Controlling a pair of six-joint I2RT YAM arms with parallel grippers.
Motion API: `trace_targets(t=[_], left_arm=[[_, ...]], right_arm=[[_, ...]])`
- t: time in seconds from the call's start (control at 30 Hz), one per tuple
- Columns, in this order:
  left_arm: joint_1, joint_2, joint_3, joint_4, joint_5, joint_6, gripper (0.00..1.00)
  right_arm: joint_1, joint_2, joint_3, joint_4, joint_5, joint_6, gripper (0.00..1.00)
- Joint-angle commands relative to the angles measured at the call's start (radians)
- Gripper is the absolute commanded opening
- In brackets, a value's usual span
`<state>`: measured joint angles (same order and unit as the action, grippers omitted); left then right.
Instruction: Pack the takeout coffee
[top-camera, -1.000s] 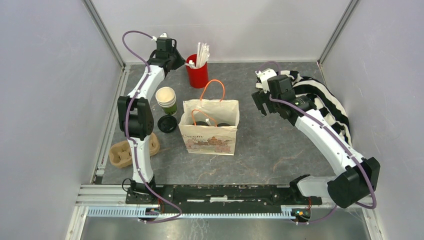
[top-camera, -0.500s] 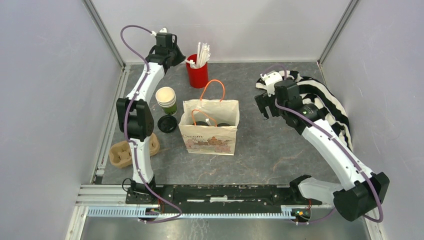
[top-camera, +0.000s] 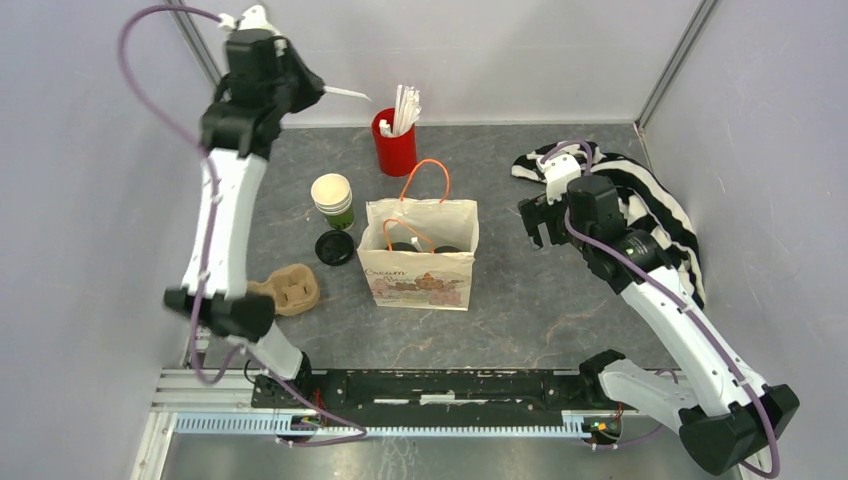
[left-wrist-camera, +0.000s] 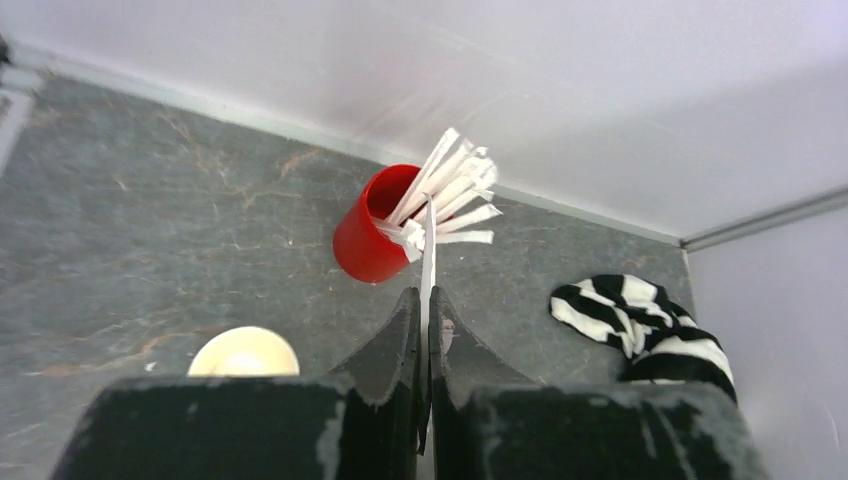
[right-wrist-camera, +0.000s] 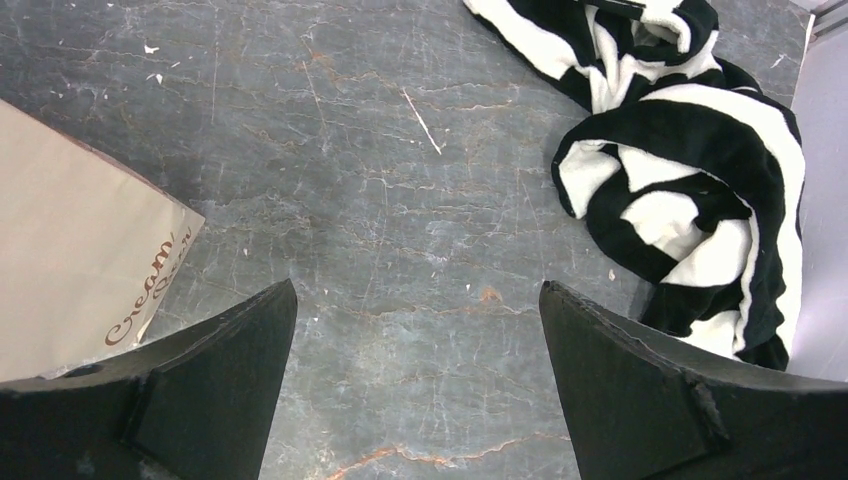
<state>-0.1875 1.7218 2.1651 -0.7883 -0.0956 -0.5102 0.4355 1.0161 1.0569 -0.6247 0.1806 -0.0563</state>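
Observation:
The takeout coffee stands inside the paper bag; only two black lids show at its open top. My left gripper is raised high at the back left, left of the red cup. It is shut on one white stick. In the left wrist view the stick runs out from between the closed fingers of the left gripper, above the red cup. My right gripper hangs open right of the bag; the right gripper has bare table between its fingers.
A stack of lidless green cups and a loose black lid sit left of the bag. A cardboard cup carrier lies at the near left. A black-and-white striped cloth is heaped at the back right. The bag's orange handles stand up.
My left arm has risen high and swung left, drawing one white stick out of the red cup. My right arm has drawn back a little to the right, still open.

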Motion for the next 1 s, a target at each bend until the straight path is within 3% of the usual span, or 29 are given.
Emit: trace_targets(t=[0.0,0.23,0.3,0.63,0.97], left_arm=[[-0.003,-0.279,-0.058,-0.135,0.076,0.138,0.02],[-0.003,-0.559,-0.244,-0.188,0.511,0.298,0.02],[-0.004,-0.611,-0.295,-0.217,0.563,0.317,0.02],[-0.138,-0.687,-0.474,-0.245,0.647,0.361,0.02],[-0.267,-0.575,-0.533,-0.275,0.591,0.368,0.02]], right_arm=[[-0.003,-0.055,-0.017,0.027,-0.019,0.019,0.98],[0.009,-0.109,-0.046,0.002,-0.039,0.033,0.98],[0.009,-0.128,-0.045,-0.009,-0.041,0.034,0.98],[0.009,-0.232,-0.018,-0.100,-0.019,0.088,0.98],[0.009,-0.298,-0.042,-0.145,-0.011,0.111,0.98]])
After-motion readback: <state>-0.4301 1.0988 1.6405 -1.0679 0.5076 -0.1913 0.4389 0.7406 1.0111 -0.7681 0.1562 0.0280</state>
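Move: The wrapped straw already pinched in the left hand is bound for the open paper bag, whose middle lies about 12 cm back, 16 cm to the right and some 32 cm below that hand. The white cup stack is nearly straight beneath the hand, 2 cm ahead and 2 cm left; the black lid is 4 cm back and 2 cm left. The red straw cup stands 16 cm ahead and 11 cm right. From the right hand the bag is about 6 cm ahead, 16 cm left and 14 cm lower. The straw is swept quickly back by the left hand, some 28 cm, and about 10 cm to the right towards the bag, first climbing, then coming down again to end a little lower than it began. The wrist swings roughly 50 degrees clockwise, the fingers keeping their hold. The right hand, empty and wide open, draws back about 6 cm, rising slightly. ##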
